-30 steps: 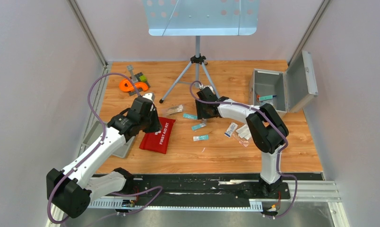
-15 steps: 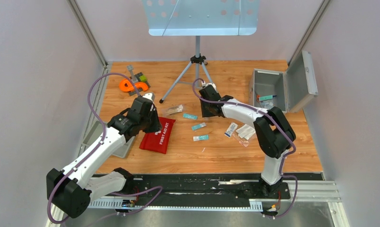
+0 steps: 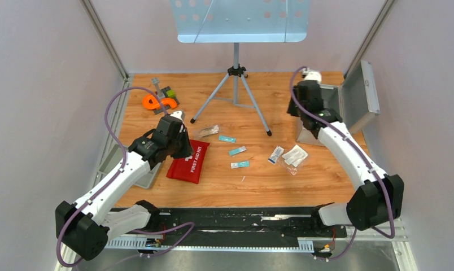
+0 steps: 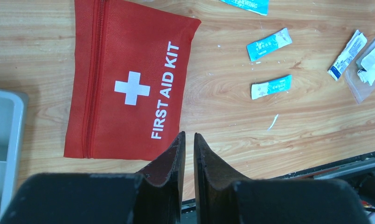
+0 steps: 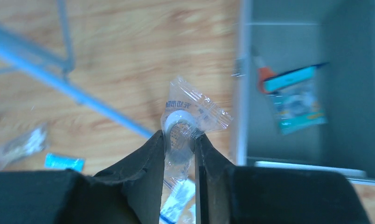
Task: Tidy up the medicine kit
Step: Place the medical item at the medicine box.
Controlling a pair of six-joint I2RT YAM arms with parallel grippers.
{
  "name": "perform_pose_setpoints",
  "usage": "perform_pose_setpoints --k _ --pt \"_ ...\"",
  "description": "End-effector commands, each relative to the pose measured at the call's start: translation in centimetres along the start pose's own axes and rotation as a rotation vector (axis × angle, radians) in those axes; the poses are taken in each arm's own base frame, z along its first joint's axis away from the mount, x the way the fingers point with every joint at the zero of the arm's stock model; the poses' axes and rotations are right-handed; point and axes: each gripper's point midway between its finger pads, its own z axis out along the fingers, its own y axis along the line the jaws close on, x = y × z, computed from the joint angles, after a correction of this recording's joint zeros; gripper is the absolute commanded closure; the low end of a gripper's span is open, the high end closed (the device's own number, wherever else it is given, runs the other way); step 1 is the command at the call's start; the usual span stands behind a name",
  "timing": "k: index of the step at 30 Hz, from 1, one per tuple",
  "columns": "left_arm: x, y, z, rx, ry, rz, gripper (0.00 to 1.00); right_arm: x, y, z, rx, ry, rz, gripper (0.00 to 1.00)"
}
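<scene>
The medicine kit [image 3: 361, 97] stands open at the far right, lid swung back; in the right wrist view its inside [image 5: 288, 56] holds a teal packet [image 5: 297, 105] and an orange-tipped item. My right gripper [image 5: 179, 135] hovers by the kit's left rim, shut on a clear packet with a white tape roll [image 5: 190, 114]. In the top view that gripper [image 3: 305, 107] hangs at the kit's far left corner. My left gripper [image 4: 187, 135] is nearly shut with nothing in it, above the red first aid pouch [image 4: 129, 79].
Teal sachets [image 3: 238, 151] [image 3: 240, 164] [image 3: 227, 139], a blue-white strip [image 3: 276, 154], white packets [image 3: 295, 155] and a clear packet [image 3: 208, 130] lie mid-table. A tripod stand [image 3: 235, 70] rises at the back. An orange toy with grey and green blocks lies far left, a grey tray [image 4: 1, 140] beside the pouch.
My right gripper closed on the clear tape packet at mid-table, lifted it and swung right and back to the kit. The left arm has not moved.
</scene>
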Motion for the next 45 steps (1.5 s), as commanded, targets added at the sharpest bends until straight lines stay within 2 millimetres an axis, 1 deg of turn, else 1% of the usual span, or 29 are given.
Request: perform_pose_setpoints --k 1,4,7,9,11,14,16,18,19,21,22,24,25,28,35,42,45 --pt "-1.1 -0.4 -0.1 0.016 -0.046 -0.022 0.80 -1.8 -6.1 -0.5 0.107 -0.038 0.053 0.79" --pt "-1.1 -0.4 -0.2 0.015 -0.048 -0.022 0.80 -2.3 -9.1 -0.2 0.171 -0.044 0.084 0.79" --pt "-1.1 -0.2 -0.3 0.009 -0.050 -0.021 0.80 -2.4 -11.9 0.5 0.223 -0.040 0.119 0.78" --pt "-1.1 -0.2 -0.3 0.005 -0.050 -0.020 0.80 -2.3 -13.3 1.1 0.245 -0.036 0.136 0.77" --pt "-1.1 -0.1 -0.5 0.001 -0.052 -0.018 0.80 -2.2 -15.3 1.7 0.284 -0.031 0.156 0.75" --pt "-1.2 0.1 -0.8 -0.003 -0.061 -0.020 0.80 -1.9 -17.1 2.5 0.312 -0.019 0.177 0.75" --pt "-1.2 0.2 -0.9 -0.005 -0.066 -0.022 0.80 -1.6 -17.7 3.1 0.316 -0.006 0.188 0.74" --pt "-1.2 0.2 -1.0 -0.006 -0.069 -0.024 0.80 -1.3 -18.0 3.6 0.315 0.005 0.198 0.70" --pt "-1.1 0.3 -1.0 -0.008 -0.067 -0.025 0.80 -1.2 -18.1 3.8 0.319 0.010 0.199 0.64" --pt "-1.1 0.3 -1.1 -0.010 -0.066 -0.024 0.80 -1.0 -18.4 4.1 0.324 0.017 0.204 0.48" --pt "-1.1 0.3 -1.1 -0.010 -0.067 -0.025 0.80 -1.0 -18.5 4.3 0.324 0.018 0.207 0.42" --pt "-1.1 0.3 -1.1 -0.011 -0.067 -0.024 0.80 -1.3 -18.3 4.3 0.319 0.013 0.208 0.34" --pt "-1.1 0.4 -1.1 -0.012 -0.067 -0.022 0.80 -1.5 -18.3 4.1 0.316 0.007 0.210 0.32" --pt "-1.2 0.4 -1.1 -0.013 -0.070 -0.024 0.80 -2.3 -18.2 3.7 0.312 -0.015 0.211 0.30" --pt "-1.2 0.3 -1.0 -0.013 -0.066 -0.024 0.80 -3.8 -17.7 2.0 0.291 -0.066 0.209 0.29" --pt "-1.4 -0.2 -1.3 0.010 -0.068 -0.028 0.80 -5.7 -17.3 -0.4 0.278 -0.136 0.200 0.30" --pt "-1.5 -0.2 -1.2 0.005 -0.068 -0.025 0.80 -6.7 -16.4 -1.7 0.236 -0.173 0.210 0.30"
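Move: The open medicine box has its middle about 17 cm to the right of my right hand, some 8 cm farther ahead and 13 cm below. The stand's foot is about 1 cm ahead and 5 cm left, 20 cm down. At that level, the white-and-blue packet lies 8 cm back and 2 cm left, and the gauze bag 9 cm back and 5 cm right. From my left hand the box is roughly 54 cm right, 23 cm ahead and 7 cm lower. Still pinching the clear pouch with the tape roll, I swing my right hand about 17 cm to the right over the medicine box, turning some 20 degrees clockwise and dipping about 5 cm on the way. There my fingers open wide and let go of the pouch; after a short pause I rise about 5 cm back up, fingers still open. ##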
